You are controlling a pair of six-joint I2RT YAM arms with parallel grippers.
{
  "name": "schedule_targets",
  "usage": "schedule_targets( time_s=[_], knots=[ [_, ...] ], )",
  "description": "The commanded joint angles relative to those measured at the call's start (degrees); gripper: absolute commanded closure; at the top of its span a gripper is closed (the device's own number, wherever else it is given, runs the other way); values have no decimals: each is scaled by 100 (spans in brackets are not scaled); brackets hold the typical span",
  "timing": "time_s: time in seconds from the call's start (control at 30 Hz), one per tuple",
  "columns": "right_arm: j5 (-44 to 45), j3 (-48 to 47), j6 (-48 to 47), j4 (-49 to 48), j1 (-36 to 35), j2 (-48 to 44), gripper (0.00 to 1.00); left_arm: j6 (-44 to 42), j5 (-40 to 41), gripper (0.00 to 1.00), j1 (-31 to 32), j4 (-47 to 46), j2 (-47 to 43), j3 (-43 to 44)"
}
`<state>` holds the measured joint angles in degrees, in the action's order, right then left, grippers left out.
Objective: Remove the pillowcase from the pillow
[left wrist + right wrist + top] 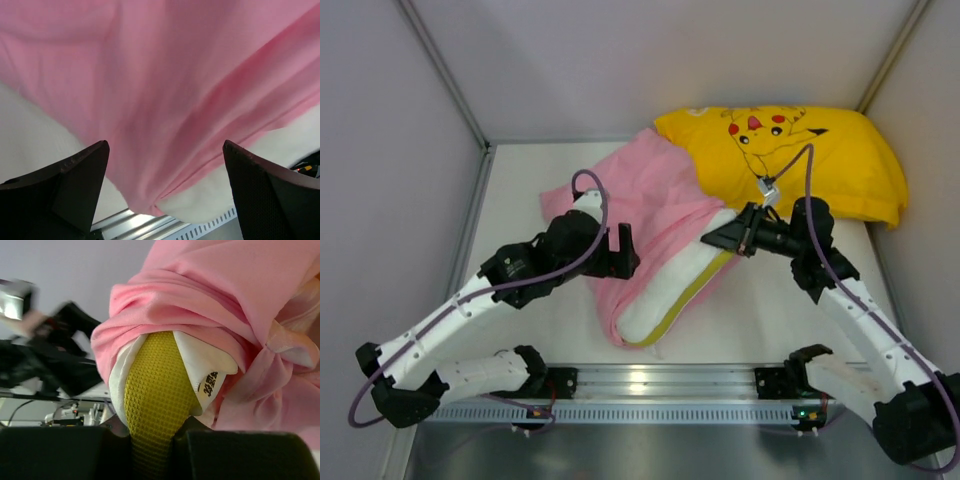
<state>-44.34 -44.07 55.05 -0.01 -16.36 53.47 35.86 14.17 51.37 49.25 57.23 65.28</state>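
The pink pillowcase (650, 215) lies bunched over the far end of the white pillow (675, 280), whose yellow trim runs along its near side. My right gripper (718, 240) is shut on the pillow's end; in the right wrist view its jaws (152, 440) pinch the yellow woven trim (155, 385), with pink cloth (210, 290) rolled back around it. My left gripper (620, 250) sits at the pillowcase's left edge. In the left wrist view it (165, 145) stands wide open, and pink fabric (165, 85) hangs loose in front of the spread fingers (80, 170).
A yellow cartoon-print pillow (800, 150) lies at the back right, touching the pink cloth. Grey walls close in the table (520, 200) on three sides. A metal rail (650, 380) runs along the near edge between the arm bases.
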Motion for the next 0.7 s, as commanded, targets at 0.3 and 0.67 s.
schedule_targets(
  time_s=[0.3,0.67],
  knots=[
    [909,1138,-1488,1012,-1184,295,100,-1177,-625,1,4,-970,1596,1540],
    [848,1032,-1391,915,-1299,93,100,-1713,-1240,1,92,-1304,2582,1743]
  ],
)
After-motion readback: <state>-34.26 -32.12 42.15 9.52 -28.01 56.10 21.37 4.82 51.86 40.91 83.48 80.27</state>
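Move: My right hand still holds the pillow's exposed yellow-and-white corner. From my open left hand, the pillowcase's folded hem beside that corner lies about 15 cm right, 6 cm ahead, roughly level; from my right hand it is some 5 cm ahead and 4 cm left, about level. The pillow's lower corner hangs some 16 cm back from my left hand, straight below by about 15 cm. The Pikachu pillow lies some 24 cm ahead of my right hand, 15 cm right, 15 cm lower. Keeping its pinch on the pillow corner, my right hand drops quickly by about 14 cm, drawing back nearly 5 cm with a slight tilt, then holds there. My left hand, fingers wide open, swings about 10 cm right and 5 cm forward in an arc, first rising, then sinking over the pillowcase towards the hem beside my right gripper, turning some 15 degrees clockwise. ##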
